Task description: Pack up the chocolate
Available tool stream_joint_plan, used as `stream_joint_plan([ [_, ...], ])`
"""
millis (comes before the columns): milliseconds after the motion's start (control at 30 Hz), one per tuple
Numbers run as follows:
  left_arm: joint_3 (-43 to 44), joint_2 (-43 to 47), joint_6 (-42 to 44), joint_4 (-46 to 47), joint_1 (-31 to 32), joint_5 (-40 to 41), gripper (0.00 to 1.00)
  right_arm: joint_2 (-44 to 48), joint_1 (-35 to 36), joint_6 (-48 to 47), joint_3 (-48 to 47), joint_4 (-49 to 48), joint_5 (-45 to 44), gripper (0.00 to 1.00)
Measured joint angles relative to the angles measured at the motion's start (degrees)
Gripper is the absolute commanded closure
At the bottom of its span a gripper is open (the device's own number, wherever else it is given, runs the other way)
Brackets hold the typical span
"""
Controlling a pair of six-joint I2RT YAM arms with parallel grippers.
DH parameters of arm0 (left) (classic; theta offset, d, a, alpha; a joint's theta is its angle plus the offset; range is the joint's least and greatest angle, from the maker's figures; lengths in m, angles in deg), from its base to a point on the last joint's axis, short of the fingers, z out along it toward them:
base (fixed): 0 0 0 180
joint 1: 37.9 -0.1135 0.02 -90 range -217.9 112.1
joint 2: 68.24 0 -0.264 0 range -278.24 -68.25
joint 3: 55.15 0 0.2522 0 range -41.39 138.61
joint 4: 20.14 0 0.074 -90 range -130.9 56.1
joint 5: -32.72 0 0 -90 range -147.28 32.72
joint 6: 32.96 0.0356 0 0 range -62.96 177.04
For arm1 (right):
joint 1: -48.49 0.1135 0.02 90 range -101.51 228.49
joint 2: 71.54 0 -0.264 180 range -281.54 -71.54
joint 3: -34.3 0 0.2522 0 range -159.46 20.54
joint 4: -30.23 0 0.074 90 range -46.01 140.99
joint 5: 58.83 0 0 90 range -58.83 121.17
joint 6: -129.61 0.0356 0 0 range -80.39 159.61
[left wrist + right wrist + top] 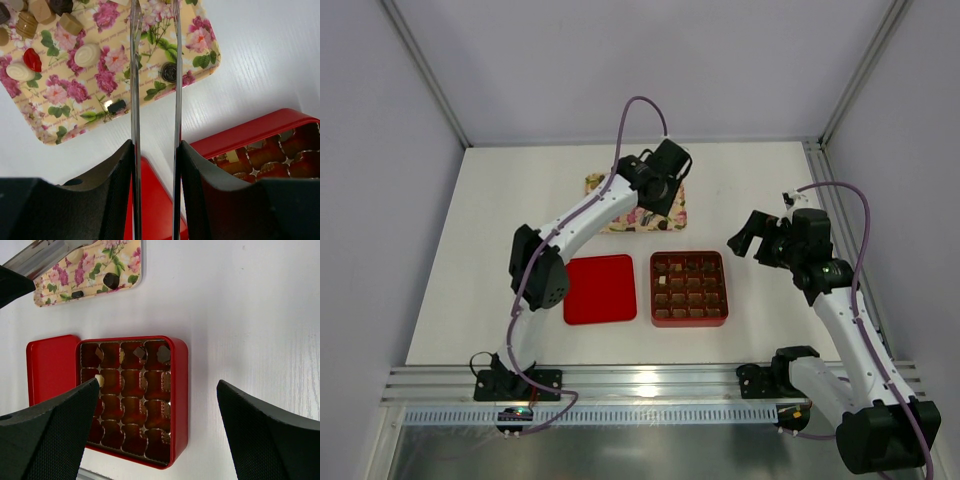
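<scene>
Chocolate pieces lie on the flowered tray (60,125): a dark round one (169,72), a dark square one (116,106), and pale ones (87,54) among a cluster at the far left. My left gripper (156,142) is shut on metal tongs (134,75), whose blades reach over the tray; their tips are out of frame. The red box (181,390) with its brown gridded insert holds a few pieces (163,354) in the cells nearest the tray. My right gripper (157,384) hangs open above the table right of the box, holding nothing.
The red lid (600,290) lies flat just left of the box (689,320). The tray (630,222) sits behind them, partly under the left gripper (660,185). The right gripper (750,235) hovers right of the box. Metal rails run along the near table edge.
</scene>
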Motion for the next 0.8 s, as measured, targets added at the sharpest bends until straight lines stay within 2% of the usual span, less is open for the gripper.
stream_joint_plan([
  [800,2.6,-8.79,4.35,5.51,-0.83,0.63,0.61,1.66,0.0,-0.04,-0.07,0.85,0.2,0.0],
])
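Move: The tan chocolate at the far right of the flowered tray is about 10 cm ahead of the left hand, 4 cm to its right and some 14 cm below. The white square chocolate lies 5 cm left of it and slightly farther out; the round dark chocolate sits 9 cm nearer and 3 cm left of it. From the right hand, the tan chocolate is roughly 24 cm ahead, 16 cm left and 15 cm below. Sinking about 5 cm while reaching some 3 cm forward and a little right, the left hand brings its still-held steel tweezers down to the tan chocolate at the tray's far right, hardly turning the wrist and easing off at the end. The tips stay parted, coming around the chocolate; whether they touch it can't be seen. ##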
